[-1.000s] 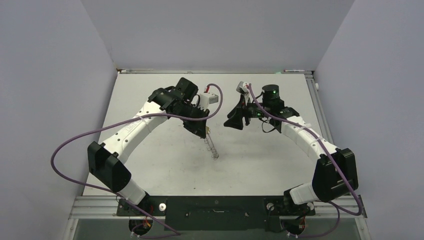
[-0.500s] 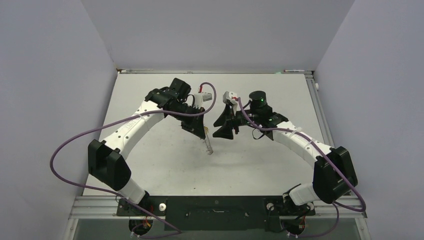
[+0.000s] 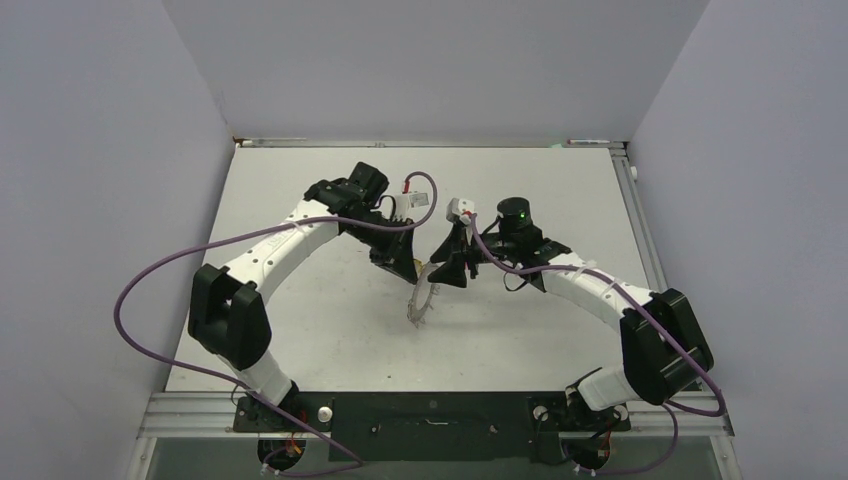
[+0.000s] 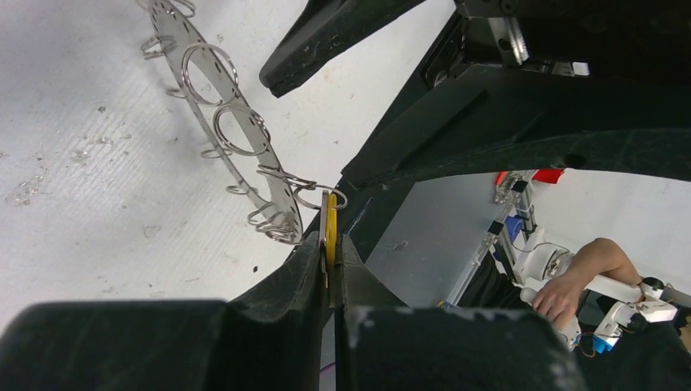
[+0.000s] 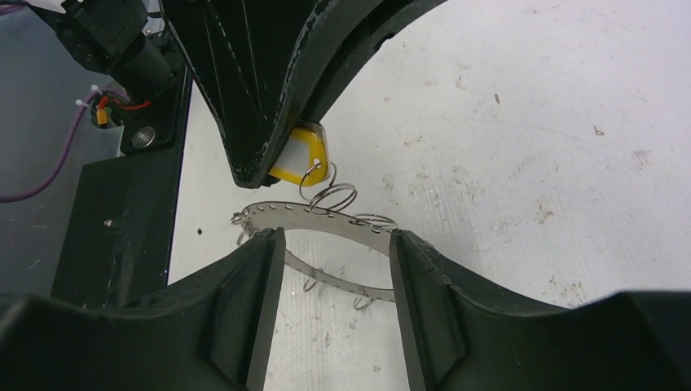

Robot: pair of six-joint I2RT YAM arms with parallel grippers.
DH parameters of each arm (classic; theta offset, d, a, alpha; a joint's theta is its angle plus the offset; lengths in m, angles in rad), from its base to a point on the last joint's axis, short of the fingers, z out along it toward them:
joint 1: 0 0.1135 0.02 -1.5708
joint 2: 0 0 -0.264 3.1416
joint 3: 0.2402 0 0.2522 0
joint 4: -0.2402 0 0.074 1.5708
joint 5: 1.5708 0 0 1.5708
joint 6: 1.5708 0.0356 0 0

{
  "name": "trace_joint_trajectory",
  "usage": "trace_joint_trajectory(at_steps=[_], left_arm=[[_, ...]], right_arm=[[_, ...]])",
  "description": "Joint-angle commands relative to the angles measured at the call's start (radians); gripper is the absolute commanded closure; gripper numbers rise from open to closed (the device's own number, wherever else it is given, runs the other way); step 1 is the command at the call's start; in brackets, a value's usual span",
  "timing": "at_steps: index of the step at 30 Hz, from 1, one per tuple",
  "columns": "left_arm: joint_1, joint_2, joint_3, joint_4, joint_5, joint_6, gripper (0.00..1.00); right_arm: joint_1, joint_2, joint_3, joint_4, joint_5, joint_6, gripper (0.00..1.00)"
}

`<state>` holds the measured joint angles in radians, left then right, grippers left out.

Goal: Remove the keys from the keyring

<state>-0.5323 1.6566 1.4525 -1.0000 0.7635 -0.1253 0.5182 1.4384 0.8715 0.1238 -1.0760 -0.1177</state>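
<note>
My left gripper [image 4: 330, 254] is shut on a small yellow key [image 4: 329, 226], seen edge-on between its pads. A thin wire loop joins the key to the flat grey keyring [image 4: 244, 155], which hangs tilted below it with several small wire loops on its rim. In the right wrist view the key [image 5: 300, 155] sits at the left gripper's tip and the keyring [image 5: 326, 218] curves just beyond my open right gripper [image 5: 336, 244], whose fingers straddle the ring's width without gripping it. From the top, the left gripper [image 3: 408, 272], the keyring [image 3: 422, 303] and the right gripper [image 3: 447, 268] meet mid-table.
The white table [image 3: 560, 330] is scuffed, with small specks. Purple cables loop from both arms. Grey walls enclose three sides. The black base rail [image 3: 430, 412] runs along the near edge.
My right gripper has moved left and down, up to the keyring, its jaws open around it. My left arm shifted slightly, and the hanging ring swung with it.
</note>
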Motion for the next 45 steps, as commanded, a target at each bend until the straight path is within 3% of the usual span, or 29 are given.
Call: trace_joint_trajectory(at_steps=[1, 15, 16, 17, 24, 29, 38, 45], left_arm=[[0.013, 0.003, 0.011, 0.052, 0.068, -0.023, 1.0], [0.029, 0.029, 0.014, 0.066, 0.12, -0.053, 1.0], [0.029, 0.029, 0.013, 0.066, 0.122, -0.053, 1.0], [0.029, 0.027, 0.011, 0.066, 0.124, -0.051, 1.0], [0.028, 0.019, 0.002, 0.069, 0.146, -0.053, 1.0], [0.029, 0.016, 0.002, 0.069, 0.166, -0.048, 1.0], [0.078, 0.006, -0.006, 0.071, 0.171, -0.05, 1.0], [0.124, -0.006, -0.026, 0.085, 0.162, -0.058, 1.0]], right_arm=[[0.007, -0.028, -0.042, 0.129, 0.001, -0.026, 0.5], [0.044, 0.003, -0.037, 0.252, 0.072, 0.041, 0.46], [0.046, 0.004, -0.037, 0.254, -0.107, 0.04, 0.46], [0.047, 0.005, -0.038, 0.255, 0.059, 0.036, 0.47], [0.064, 0.023, -0.037, 0.272, 0.112, 0.012, 0.49], [0.069, 0.032, -0.027, 0.279, 0.132, -0.01, 0.57], [0.067, 0.028, -0.031, 0.249, 0.118, -0.041, 0.86], [0.061, 0.025, -0.028, 0.238, 0.106, -0.039, 0.95]])
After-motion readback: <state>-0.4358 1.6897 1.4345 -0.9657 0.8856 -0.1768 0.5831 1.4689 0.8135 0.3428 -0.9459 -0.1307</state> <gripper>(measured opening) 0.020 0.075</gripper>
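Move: Just off the right hand's half-open fingertips is the small wire ring on the key tag, about 3 cm to its left, level fore and aft and in height. The yellow key tag, still gripped by the left hand, lies some 4 cm left, 1 cm back and 2 cm above. The big keyring disc hangs about 3 cm left, 3 cm back and 6 cm below. From the left hand the wire ring is about 2 cm right and 2 cm below. Dipping slightly and then easing about 2 cm to its left and 1 cm forward, the right hand brings its fingertips to the small wire ring below the tag and shuts them from half open to nearly closed, pinching it near the disc's rim. The left hand keeps its hold on the tag, almost still at first, then shifts about 2 cm forward and slightly left. ##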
